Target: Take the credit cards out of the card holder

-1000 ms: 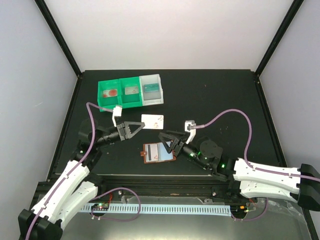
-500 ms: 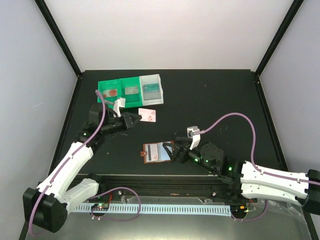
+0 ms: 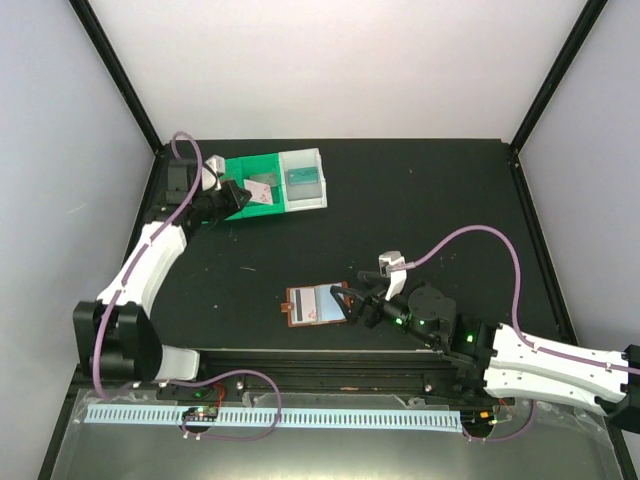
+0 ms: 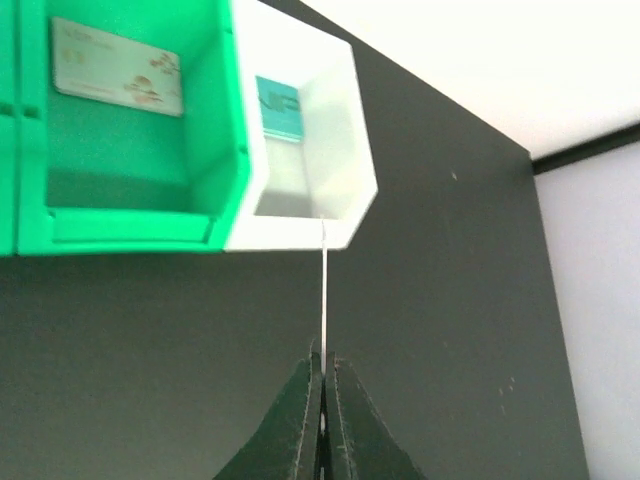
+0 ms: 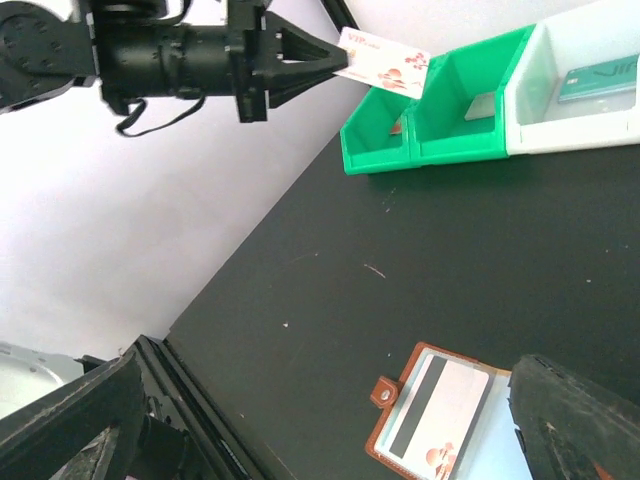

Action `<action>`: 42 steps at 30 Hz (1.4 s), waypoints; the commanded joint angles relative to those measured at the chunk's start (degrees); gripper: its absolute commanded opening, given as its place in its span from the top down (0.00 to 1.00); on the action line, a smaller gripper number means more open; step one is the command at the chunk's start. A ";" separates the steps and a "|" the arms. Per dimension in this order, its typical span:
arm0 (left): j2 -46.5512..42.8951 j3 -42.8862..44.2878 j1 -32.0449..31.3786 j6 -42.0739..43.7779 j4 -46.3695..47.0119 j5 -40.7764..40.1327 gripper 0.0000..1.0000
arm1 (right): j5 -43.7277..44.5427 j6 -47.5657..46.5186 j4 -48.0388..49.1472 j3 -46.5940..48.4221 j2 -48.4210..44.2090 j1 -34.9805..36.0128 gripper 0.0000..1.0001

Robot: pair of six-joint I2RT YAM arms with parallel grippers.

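The brown card holder (image 3: 312,305) lies open on the black table, a whitish card with a black stripe (image 5: 438,412) in its clear pocket. My right gripper (image 3: 352,304) is open at the holder's right edge. In the right wrist view (image 5: 328,372) its fingers are spread wide, the right finger (image 5: 580,420) over the holder's right side. My left gripper (image 3: 236,194) is shut on a whitish-pink credit card (image 3: 260,190), held above the green bin (image 3: 262,208). In the left wrist view the card (image 4: 323,290) shows edge-on between the closed fingers (image 4: 306,420).
The green bin (image 4: 130,225) holds a pale card (image 4: 118,80) in one compartment. The white bin (image 3: 300,153) beside it holds a teal card (image 4: 278,108). The bins stand at the table's back left. The left arm reaches across the left table edge.
My left gripper has carried the card from the table's middle up and left to above the green bin. My right gripper has settled lower at the holder's right edge.
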 commanded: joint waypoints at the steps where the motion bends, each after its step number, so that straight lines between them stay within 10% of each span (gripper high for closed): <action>1: 7.03 6.60 2.76 2.71 -1.61 -2.31 0.98 | 0.98 -2.02 -2.26 3.14 -0.11 -0.05 0.00; 20: 39.87 35.92 5.56 -0.07 -2.59 -3.93 0.98 | 5.80 -11.09 -9.97 10.74 -0.74 -0.13 0.00; 42: 51.36 43.19 4.38 0.45 -2.64 -2.84 0.97 | 7.58 -17.65 -9.88 14.31 4.12 -0.23 0.00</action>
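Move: The card I already hold in my left hand is going to the middle green bin. Its middle lies about 19 cm ahead of that hand, neither left nor right of it, and some 19 cm below. The left green bin stands about 12 cm to the left of that bin, the white bin about 12 cm to its right. From my right hand the middle bin is roughly 40 cm ahead, 20 cm to the left and 20 cm down. Keeping the card pinched between shut fingertips, I carry it with my left hand some 19 cm forward, drifting a little left at first, then sink mostly straight down to about 11 cm lower, tipping the fingers some 10 degrees downward so the card dips into the middle green bin. My right hand, still wide open and empty, rises about 4 cm above the card holder's side of the table and rolls slightly. ##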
